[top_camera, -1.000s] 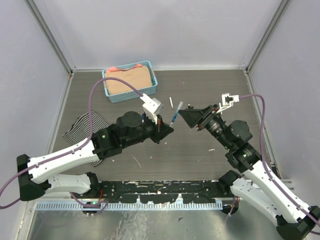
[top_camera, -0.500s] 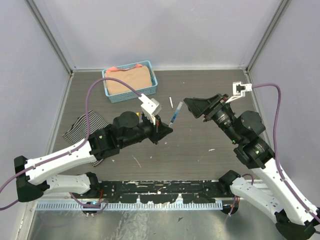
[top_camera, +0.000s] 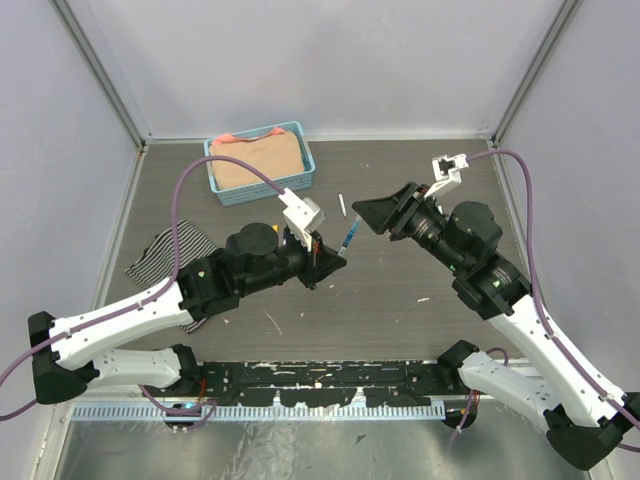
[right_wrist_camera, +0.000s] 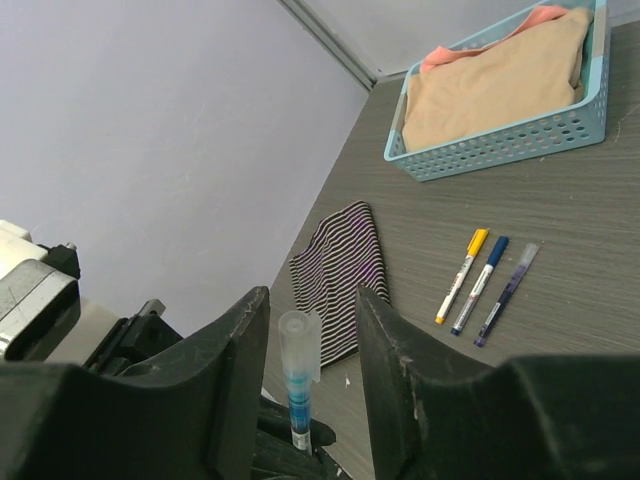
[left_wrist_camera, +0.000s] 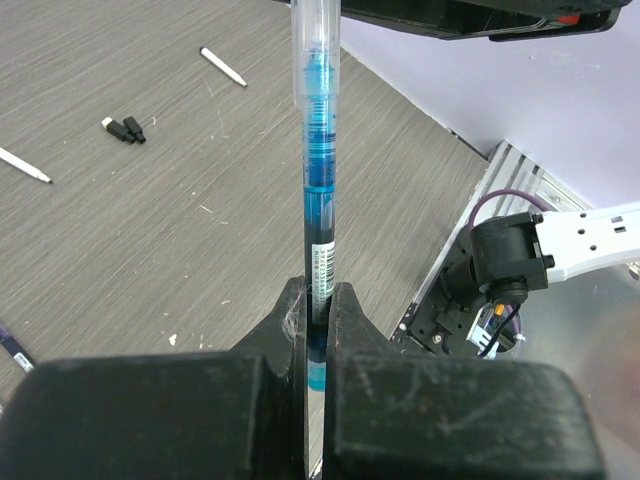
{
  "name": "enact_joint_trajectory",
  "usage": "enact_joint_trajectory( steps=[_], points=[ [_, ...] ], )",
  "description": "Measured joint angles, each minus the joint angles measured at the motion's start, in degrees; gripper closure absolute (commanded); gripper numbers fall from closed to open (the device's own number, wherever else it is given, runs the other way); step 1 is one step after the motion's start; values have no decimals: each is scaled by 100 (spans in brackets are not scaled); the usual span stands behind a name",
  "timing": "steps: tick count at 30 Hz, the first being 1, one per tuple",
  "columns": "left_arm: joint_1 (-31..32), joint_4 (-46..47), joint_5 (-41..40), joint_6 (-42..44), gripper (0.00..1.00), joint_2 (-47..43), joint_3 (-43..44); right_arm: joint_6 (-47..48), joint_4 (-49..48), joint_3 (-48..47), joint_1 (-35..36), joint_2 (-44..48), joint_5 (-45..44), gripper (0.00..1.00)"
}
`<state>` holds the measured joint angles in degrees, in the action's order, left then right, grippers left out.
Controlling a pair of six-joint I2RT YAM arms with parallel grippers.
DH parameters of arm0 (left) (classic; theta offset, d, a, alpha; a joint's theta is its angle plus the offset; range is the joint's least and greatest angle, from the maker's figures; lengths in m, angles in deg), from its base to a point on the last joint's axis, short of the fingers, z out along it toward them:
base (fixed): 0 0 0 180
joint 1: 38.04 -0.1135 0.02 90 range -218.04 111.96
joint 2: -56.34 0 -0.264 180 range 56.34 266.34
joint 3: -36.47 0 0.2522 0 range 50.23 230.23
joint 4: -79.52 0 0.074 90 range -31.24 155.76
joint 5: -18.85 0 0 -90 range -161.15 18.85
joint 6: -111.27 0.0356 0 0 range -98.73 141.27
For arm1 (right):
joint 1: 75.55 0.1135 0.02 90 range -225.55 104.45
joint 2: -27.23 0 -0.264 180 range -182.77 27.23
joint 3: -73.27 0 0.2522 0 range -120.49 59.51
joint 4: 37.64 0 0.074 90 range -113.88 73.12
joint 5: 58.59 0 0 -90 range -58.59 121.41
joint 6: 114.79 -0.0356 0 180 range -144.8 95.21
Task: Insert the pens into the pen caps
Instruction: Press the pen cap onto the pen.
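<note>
My left gripper (left_wrist_camera: 319,295) is shut on the lower end of a light blue pen (left_wrist_camera: 320,200), which points away from it. A clear pen cap (right_wrist_camera: 300,345) sits on the pen's far end. My right gripper (right_wrist_camera: 310,300) is open, with a finger on each side of that cap and a gap on both sides. From above, the pen (top_camera: 349,232) spans between the left gripper (top_camera: 325,258) and the right gripper (top_camera: 365,218). Three capped pens, yellow (right_wrist_camera: 462,275), blue (right_wrist_camera: 481,283) and purple (right_wrist_camera: 505,280), lie side by side on the table.
A blue basket (top_camera: 222,180) holding tan cloth stands at the back left. A striped cloth (top_camera: 165,255) lies left of the left arm. Loose white pens (left_wrist_camera: 223,66) (left_wrist_camera: 25,165) and small black caps (left_wrist_camera: 127,128) lie on the table.
The right gripper drew back to the upper right, then returned to the pen's capped end, its jaws now narrower. The left gripper has kept the pen almost still.
</note>
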<state>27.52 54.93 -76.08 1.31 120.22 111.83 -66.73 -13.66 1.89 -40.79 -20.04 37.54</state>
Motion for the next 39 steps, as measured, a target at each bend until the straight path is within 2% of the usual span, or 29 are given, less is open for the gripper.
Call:
enact_joint_trajectory(
  steps=[8, 19, 33, 39],
  points=[
    [0, 0, 28, 2, 100, 0, 2, 2, 15, 0, 0, 7, 52, 64],
    [0, -20, 39, 0, 100, 39, 4, 20, 11, 42, 0, 42, 140, 99],
    [28, -433, -103, 0, 100, 501, 570, 116, 201, 166, 26, 221, -490, 100],
    [111, -662, -122, 39, 100, 533, 640, -17, 101, 612, 271, 494, -946, 100]
  ],
)
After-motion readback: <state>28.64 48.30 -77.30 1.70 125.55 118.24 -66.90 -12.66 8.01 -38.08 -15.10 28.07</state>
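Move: The left hand holds the blue pen upright at a slant; its clear pen cap is about 6 cm ahead of that hand, 2 cm to its right and 5 cm above. For the open right hand the same cap is almost between the fingertips, roughly 1 cm back, 1 cm left and 2 cm lower. Far below, some 35 cm down on the table, a white pen lies about 14 cm ahead and 2 cm left of the right hand, and the black caps 12 cm ahead and 7 cm right. The right hand all but stays in place while its fingers close from about half open and pinch the clear cap, then, keeping that grip, it sinks about 3 cm and shifts 2 cm to its right, down towards the pen's held end, turning some 5 to 10 degrees clockwise and seeming to press on the cap. The left hand keeps its pinch low on the blue pen, first steady, then easing about 1 cm to the right and slightly down with a small roll that lifts its left side about 5 degrees. ##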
